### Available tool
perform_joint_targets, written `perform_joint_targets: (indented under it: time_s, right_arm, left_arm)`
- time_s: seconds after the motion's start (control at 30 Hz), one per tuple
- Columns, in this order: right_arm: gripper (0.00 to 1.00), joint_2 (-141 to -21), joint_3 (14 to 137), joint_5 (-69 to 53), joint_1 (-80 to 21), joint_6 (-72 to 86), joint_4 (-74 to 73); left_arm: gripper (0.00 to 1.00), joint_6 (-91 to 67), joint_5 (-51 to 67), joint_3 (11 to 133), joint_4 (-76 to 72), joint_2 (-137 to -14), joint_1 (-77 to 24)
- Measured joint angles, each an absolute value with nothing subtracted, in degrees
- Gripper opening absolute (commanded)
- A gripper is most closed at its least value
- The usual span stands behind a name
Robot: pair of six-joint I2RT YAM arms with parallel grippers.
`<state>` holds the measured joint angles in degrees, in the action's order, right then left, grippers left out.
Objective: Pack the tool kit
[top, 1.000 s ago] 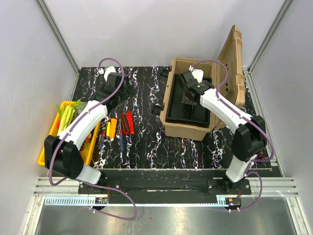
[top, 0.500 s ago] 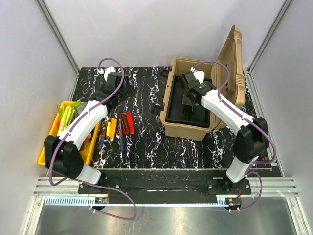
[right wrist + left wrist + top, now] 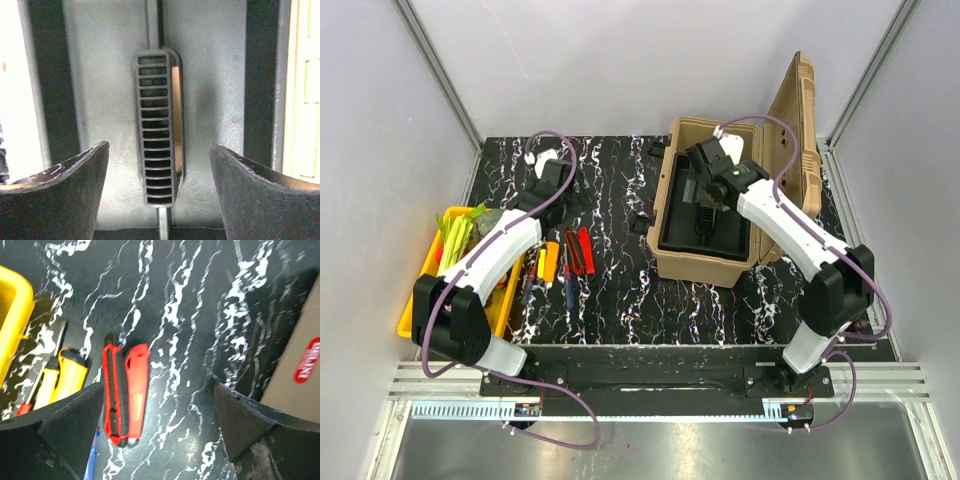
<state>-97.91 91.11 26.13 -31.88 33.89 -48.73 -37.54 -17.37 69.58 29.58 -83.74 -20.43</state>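
The tan toolbox [image 3: 665, 215] stands open at the right, lid [image 3: 798, 120] upright, with the black inner tray [image 3: 725, 238] sitting inside. My right gripper [image 3: 706, 195] hovers over that tray. It is open, its fingers on either side of the ribbed tray handle [image 3: 156, 130] without touching it. Red-handled tools [image 3: 580, 250], an orange one [image 3: 549, 262] and a blue one [image 3: 567, 290] lie on the dark marbled table, left of the box. My left gripper [image 3: 556, 180] hangs open and empty above the table, behind the red tools [image 3: 125, 390].
A yellow tray [image 3: 410, 310] of vegetables sits at the left edge, partly under my left arm. Its corner [image 3: 12, 315] shows in the left wrist view. The toolbox wall [image 3: 300, 370] lies close to the right of my left gripper. Frame posts border the table.
My right gripper has opened and let go of the tray handle; the tray now rests in the box. The left gripper has shifted slightly right and to the front.
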Motion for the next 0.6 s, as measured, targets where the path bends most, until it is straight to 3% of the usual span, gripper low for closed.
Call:
perform_joint_targets:
  time_s: [0.07, 0.2, 0.27, 0.5, 0.6]
  right_arm:
    - [0.87, -96.79, 93.1, 26.55, -31.88, 32.91, -48.38]
    - [0.85, -91.68, 95.31, 27.51, -31.88, 31.0, -45.47]
    - [0.84, -88.84, 95.35, 27.59, -31.88, 30.35, -43.97]
    - [0.84, -83.96, 95.04, 27.99, -31.88, 28.95, -40.21]
    - [0.84, -83.96, 93.54, 27.97, -31.88, 28.91, -40.07]
  left_arm:
    - [0.88, -37.56, -17.67, 67.92, 30.92, -83.74, -20.43]
    - [0.61, -37.89, -17.91, 64.18, 33.04, -83.74, -20.38]
    - [0.54, -38.26, -17.56, 62.59, 33.54, -83.81, -20.34]
    - [0.53, -39.16, -15.14, 58.19, 32.62, -86.72, -20.34]
    - [0.61, -39.59, -14.55, 56.62, 32.18, -88.62, -20.32]
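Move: The red-and-black cutter lies some 18 cm below the left hand, about 4 cm back and 4 cm left; the plain red knife is 3 cm right of it, the yellow knife 6 cm left of it and 3 cm nearer the base. Below the open right hand, about 6 cm down and 3 cm ahead, is the tray's handle, with the box's lid hinge 12 cm right of it. Left hand sinks about 12 cm and back towards the cutter, half closing; open right rises some 14 above tray. ##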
